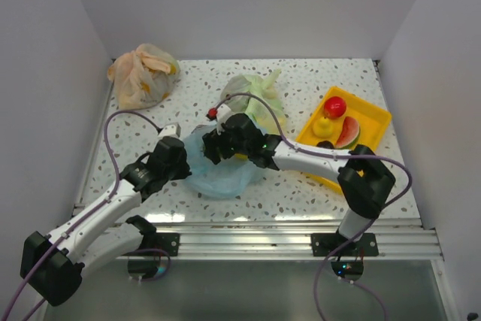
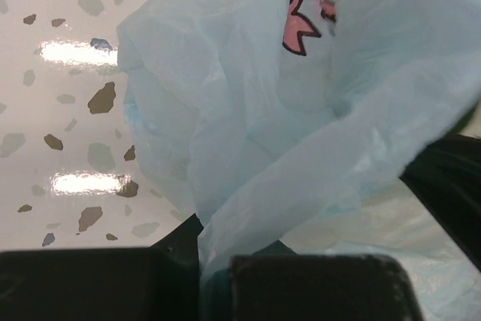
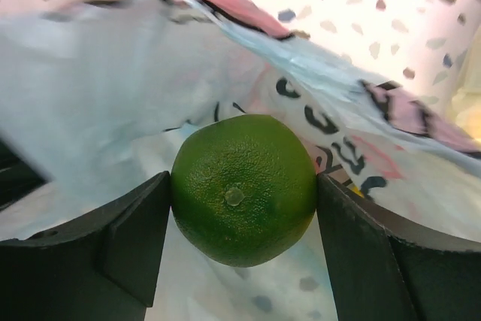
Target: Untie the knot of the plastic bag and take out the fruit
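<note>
The light blue plastic bag (image 1: 222, 178) lies crumpled at the table's middle front, between my two grippers. My left gripper (image 2: 214, 276) is shut on a fold of the plastic bag (image 2: 301, 133), just under its pink-and-white printed patch (image 2: 304, 13). My right gripper (image 3: 242, 195) is inside the bag's mouth, both fingers pressed against a green round fruit (image 3: 242, 189), with the bag's film (image 3: 113, 88) around it. In the top view the right gripper (image 1: 215, 145) sits over the bag, beside the left gripper (image 1: 185, 157). No knot shows in any view.
A yellow tray (image 1: 370, 105) at the right holds a red apple (image 1: 335, 106), a yellow pear (image 1: 324, 127) and a watermelon slice (image 1: 347, 134). A pale green bag (image 1: 259, 99) lies just behind the blue one. An orange bag (image 1: 143, 74) sits at the back left.
</note>
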You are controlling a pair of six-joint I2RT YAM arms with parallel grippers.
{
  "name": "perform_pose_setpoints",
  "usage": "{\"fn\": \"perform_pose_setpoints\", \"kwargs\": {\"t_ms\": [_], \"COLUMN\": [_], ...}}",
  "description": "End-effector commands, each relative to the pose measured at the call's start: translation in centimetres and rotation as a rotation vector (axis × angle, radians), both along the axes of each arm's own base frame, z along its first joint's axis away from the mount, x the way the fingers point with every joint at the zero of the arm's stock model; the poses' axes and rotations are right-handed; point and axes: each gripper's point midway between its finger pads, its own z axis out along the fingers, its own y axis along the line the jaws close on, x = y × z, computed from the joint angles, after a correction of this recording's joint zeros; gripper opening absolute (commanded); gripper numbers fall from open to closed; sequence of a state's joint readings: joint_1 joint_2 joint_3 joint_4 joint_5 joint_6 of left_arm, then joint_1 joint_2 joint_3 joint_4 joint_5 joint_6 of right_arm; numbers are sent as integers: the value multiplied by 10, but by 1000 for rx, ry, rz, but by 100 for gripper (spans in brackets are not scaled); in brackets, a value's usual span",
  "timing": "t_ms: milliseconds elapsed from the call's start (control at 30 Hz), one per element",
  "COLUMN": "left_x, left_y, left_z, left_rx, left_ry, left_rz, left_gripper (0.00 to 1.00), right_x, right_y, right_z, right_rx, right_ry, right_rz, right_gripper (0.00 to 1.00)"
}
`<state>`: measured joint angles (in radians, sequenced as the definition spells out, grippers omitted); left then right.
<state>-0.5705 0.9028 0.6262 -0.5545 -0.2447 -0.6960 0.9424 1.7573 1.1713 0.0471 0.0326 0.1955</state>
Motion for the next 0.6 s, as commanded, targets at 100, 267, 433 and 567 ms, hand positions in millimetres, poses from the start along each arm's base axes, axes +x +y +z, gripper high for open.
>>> {"fn": "perform_pose_setpoints", "kwargs": {"t_ms": [100,267,433,567], "left_x": [6,5,3,2], "left_y": [7,8,11,11], "left_z": [10,10,11,11], "left_rx": [16,19,26,24], "left_ry": [-31,-30,-34,-34], "left_rz": [44,46,51,47], "left_gripper": [0,0,0,0], "right_x": [-32,-38,-5,25], "right_y": [-3,-26,-98,-172], "right_z": [82,118,149,141], "right_rx": [134,123,45,-21], "right_ry": [-76,-131,-296,-291], "right_rz": [162,150,-134,-396], "right_gripper": [20,18,13,13]}}
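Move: Some 45 cm to the right of the right hand and about 8 cm farther out lies the middle of the yellow box, roughly 9 cm lower; that hand already grips the green fruit. The open blue bag is centred about 4 cm to the hand's right, level with it in reach, about 9 cm below; the pale green bag lies some 18 cm ahead and 14 cm right. From the left hand the box is about 54 cm right, 15 cm ahead. Rising about 15 cm out of the blue bag, the right hand carries the green fruit up, first easing back 3 to 4 cm, then making up that reach as it swings some 11 cm right towards the yellow box, ever faster. Its wrist tips the fingers up about 15 degrees and ends turned slightly clockwise, the grip kept. The left fingers keep the bag's rim pinched, all but still. ##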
